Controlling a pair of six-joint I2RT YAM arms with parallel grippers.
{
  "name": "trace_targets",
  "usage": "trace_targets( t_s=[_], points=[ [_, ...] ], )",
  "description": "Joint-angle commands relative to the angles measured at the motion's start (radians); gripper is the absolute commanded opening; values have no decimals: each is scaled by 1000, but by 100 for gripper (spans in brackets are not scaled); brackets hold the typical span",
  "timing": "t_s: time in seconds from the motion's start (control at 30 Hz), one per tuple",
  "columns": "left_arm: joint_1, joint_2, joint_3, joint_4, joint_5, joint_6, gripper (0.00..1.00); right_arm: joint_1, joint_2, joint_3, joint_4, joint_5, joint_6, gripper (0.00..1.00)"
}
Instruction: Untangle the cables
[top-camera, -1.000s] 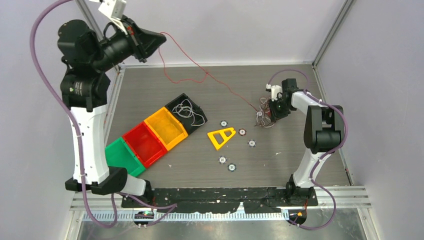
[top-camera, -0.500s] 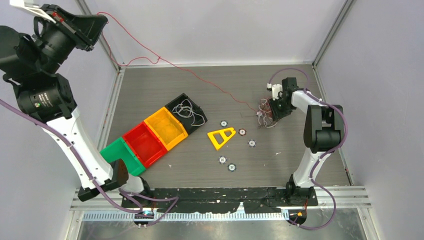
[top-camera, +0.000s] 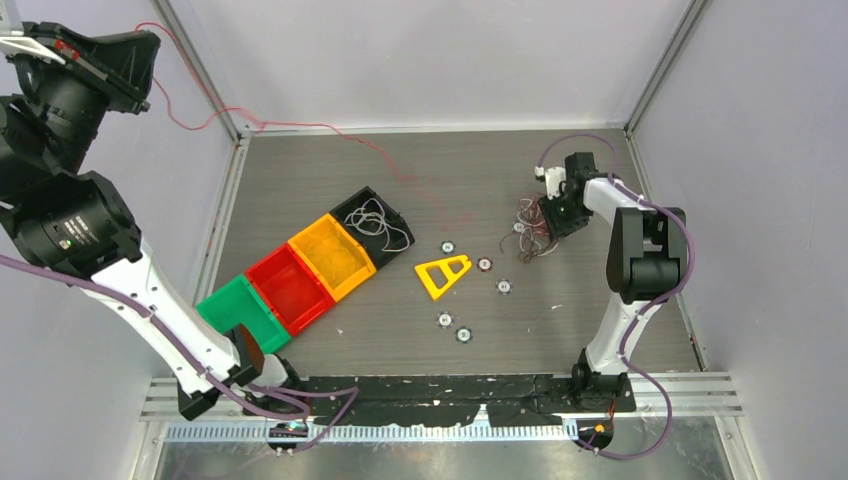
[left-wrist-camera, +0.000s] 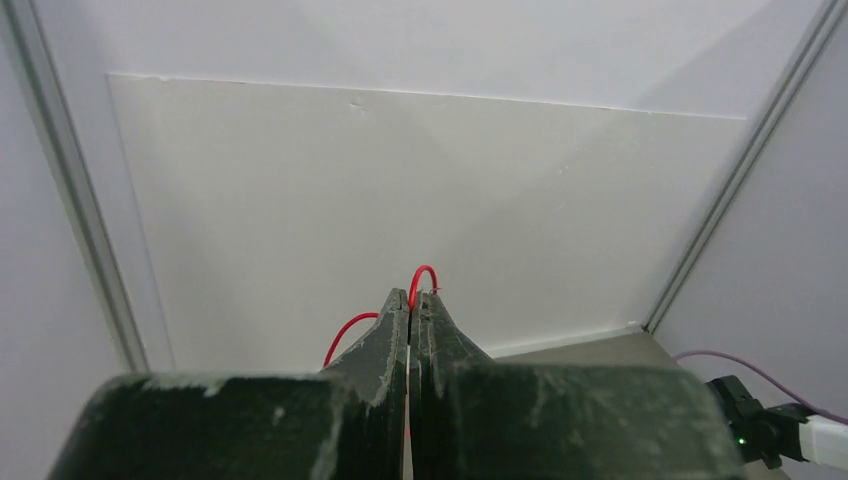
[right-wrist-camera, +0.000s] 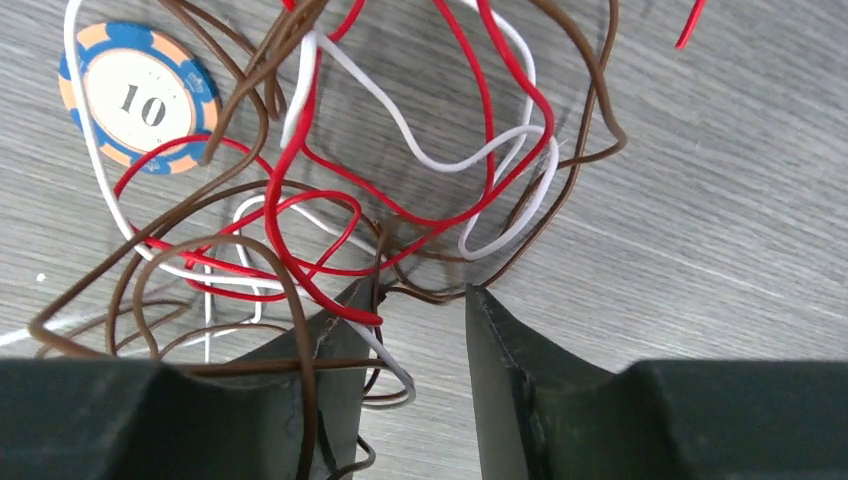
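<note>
The cables lie as a loose tangle (top-camera: 528, 226) of red, white and brown wires on the table at the right. My right gripper (top-camera: 549, 214) sits at the tangle's edge. In the right wrist view its jaws (right-wrist-camera: 420, 305) stand open, nothing is pinched between them, and brown, red and white loops (right-wrist-camera: 330, 200) drape over the left finger (right-wrist-camera: 335, 345). My left gripper (top-camera: 138, 52) is raised high at the far left, shut on one long red cable (top-camera: 300, 125) that trails across the back of the table. In the left wrist view a red loop (left-wrist-camera: 424, 270) pokes out above the closed gripper (left-wrist-camera: 410, 297).
A row of bins runs diagonally at centre left: black (top-camera: 352, 207) holding a white wire, yellow (top-camera: 332, 258), red (top-camera: 290, 288), green (top-camera: 243, 310). A yellow triangle (top-camera: 443, 273) and several poker chips (top-camera: 485, 264) lie mid-table; one chip (right-wrist-camera: 140, 95) lies under the tangle. Walls enclose the table.
My left arm has swung up and far left, drawing the red cable out of the tangle. My right gripper's jaws have opened and the tangle has spread looser.
</note>
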Motion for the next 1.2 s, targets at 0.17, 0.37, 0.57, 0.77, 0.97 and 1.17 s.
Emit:
trace_targets(
  t_s=[0.17,0.37,0.57,0.77,0.97,1.17],
  points=[
    [-131,-208,-378,179,117,-18,0,11,-229,78,-150,-431,-73,83],
    [-125,-179,-272,109,26,26,0,168,-339,159,-161,-514,13,91],
    [16,-220,-285,107,31,47,0,204,-351,151,-156,-531,35,94],
    [80,-234,-275,143,30,50,0,204,-373,128,-168,-512,14,97],
    [117,-213,-213,159,4,49,0,205,-387,113,-175,-491,5,97],
    [132,-262,-333,73,58,116,0,204,-379,112,-173,-489,11,97]
  ],
)
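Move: The right hand is down at table height in the edge of the cable tangle, whose middle lies about 4 cm left and 2 cm ahead. A blue chip lies 9 cm left, 1 ahead; an orange-brown chip 17 cm left, 7 back; the yellow triangle 27 left, 10 back. The left hand, gripping the red cable, has the red tray some 63 cm below, 4 back, 1 left; yellow tray 4 ahead, 8 right; green 10 back, 11 left. The right hand spreads its part-open fingers almost fully and comes free of the wires, sweeping up some 17 cm and left about 16 cm with a little draw-back, past the tangle to above the orange-brown chip, while the wrist turns about 25 degrees counter-clockwise and tips the fingertips out to the left. High up, the left hand keeps the red cable pinched, dips about 5 cm right and down, then swings back left and up while drawing back, ending some 5 cm nearer its base. ##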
